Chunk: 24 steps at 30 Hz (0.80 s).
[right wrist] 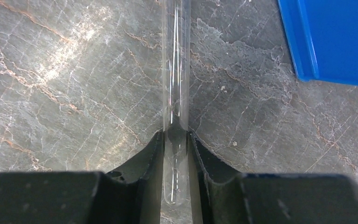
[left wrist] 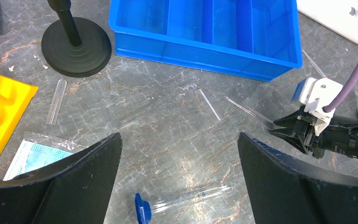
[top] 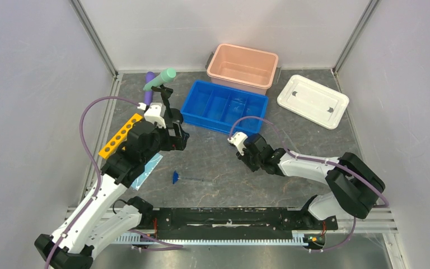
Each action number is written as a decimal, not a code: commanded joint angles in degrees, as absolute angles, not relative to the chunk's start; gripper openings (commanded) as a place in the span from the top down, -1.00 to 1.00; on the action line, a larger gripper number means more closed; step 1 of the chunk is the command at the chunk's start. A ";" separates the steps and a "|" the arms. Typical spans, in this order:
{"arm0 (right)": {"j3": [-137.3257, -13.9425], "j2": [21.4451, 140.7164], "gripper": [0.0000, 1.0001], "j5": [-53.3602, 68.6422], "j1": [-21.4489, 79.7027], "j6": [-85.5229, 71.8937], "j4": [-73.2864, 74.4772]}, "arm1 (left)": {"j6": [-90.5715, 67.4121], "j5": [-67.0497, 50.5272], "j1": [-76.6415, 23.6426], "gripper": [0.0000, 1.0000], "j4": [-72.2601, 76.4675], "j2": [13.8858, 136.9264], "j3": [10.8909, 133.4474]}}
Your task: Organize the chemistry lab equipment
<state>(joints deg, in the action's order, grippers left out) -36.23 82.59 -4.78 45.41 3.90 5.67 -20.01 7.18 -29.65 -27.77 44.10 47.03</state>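
My right gripper (right wrist: 175, 136) is shut on the rounded end of a clear glass test tube (right wrist: 175, 70) that lies on the table near the blue tray; both fingers press its sides. My left gripper (left wrist: 178, 135) hangs open above a clear graduated tube with a blue foot (left wrist: 142, 210). To its left lie a bagged light-blue mask (left wrist: 37, 156), another clear test tube (left wrist: 56, 100) and the yellow holed rack (top: 121, 135). The black clamp stand (left wrist: 77, 46) holds a mint-green tube (top: 160, 79), with a purple tube (top: 149, 87) beside it. A thin rod (left wrist: 209, 104) lies mid-table.
The blue divided tray (top: 195, 92) sits at the back centre, the pink bin (top: 242, 84) behind it, and the white lid (top: 312, 101) at the back right. Grey walls close in both sides. The right gripper (top: 241, 147) sits just in front of the tray.
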 commanded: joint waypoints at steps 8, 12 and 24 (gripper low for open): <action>-31.81 73.04 0.51 -3.64 47.50 2.74 1.87 | -21.38 2.06 -29.71 -0.99 -29.28 44.77 49.31; -30.14 69.42 0.53 -2.84 48.06 1.95 0.45 | -22.25 -2.96 -29.73 -0.99 -29.06 46.12 49.53; -25.91 62.14 0.54 2.26 48.77 0.97 -7.15 | -25.92 -8.11 -29.71 -0.99 -27.51 49.31 50.01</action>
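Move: Beyond the right hand, which already pinches the test tube near its closed end at bench height, the blue tray's middle lies about 19 cm ahead, 10 cm left and 2 cm higher; the white lid is 24 cm ahead, 24 cm right, at bench level. From the left hand, the blue-based cylinder lies some 8 cm back, 4 cm right and 21 cm below; the mask packet 5 cm back, 13 cm left, equally low. Lifting the test tube off the bench, the right hand keeps its pinch and rises about 5 cm, first easing back some 2 cm, then drifting slightly left as the wrist tips the fingers up and leftward by roughly 15 degrees. The left hand, empty and wide open, swings about 3 cm right while sinking and drawing back towards the cylinder, its fingers turning clockwise and tipping down. ##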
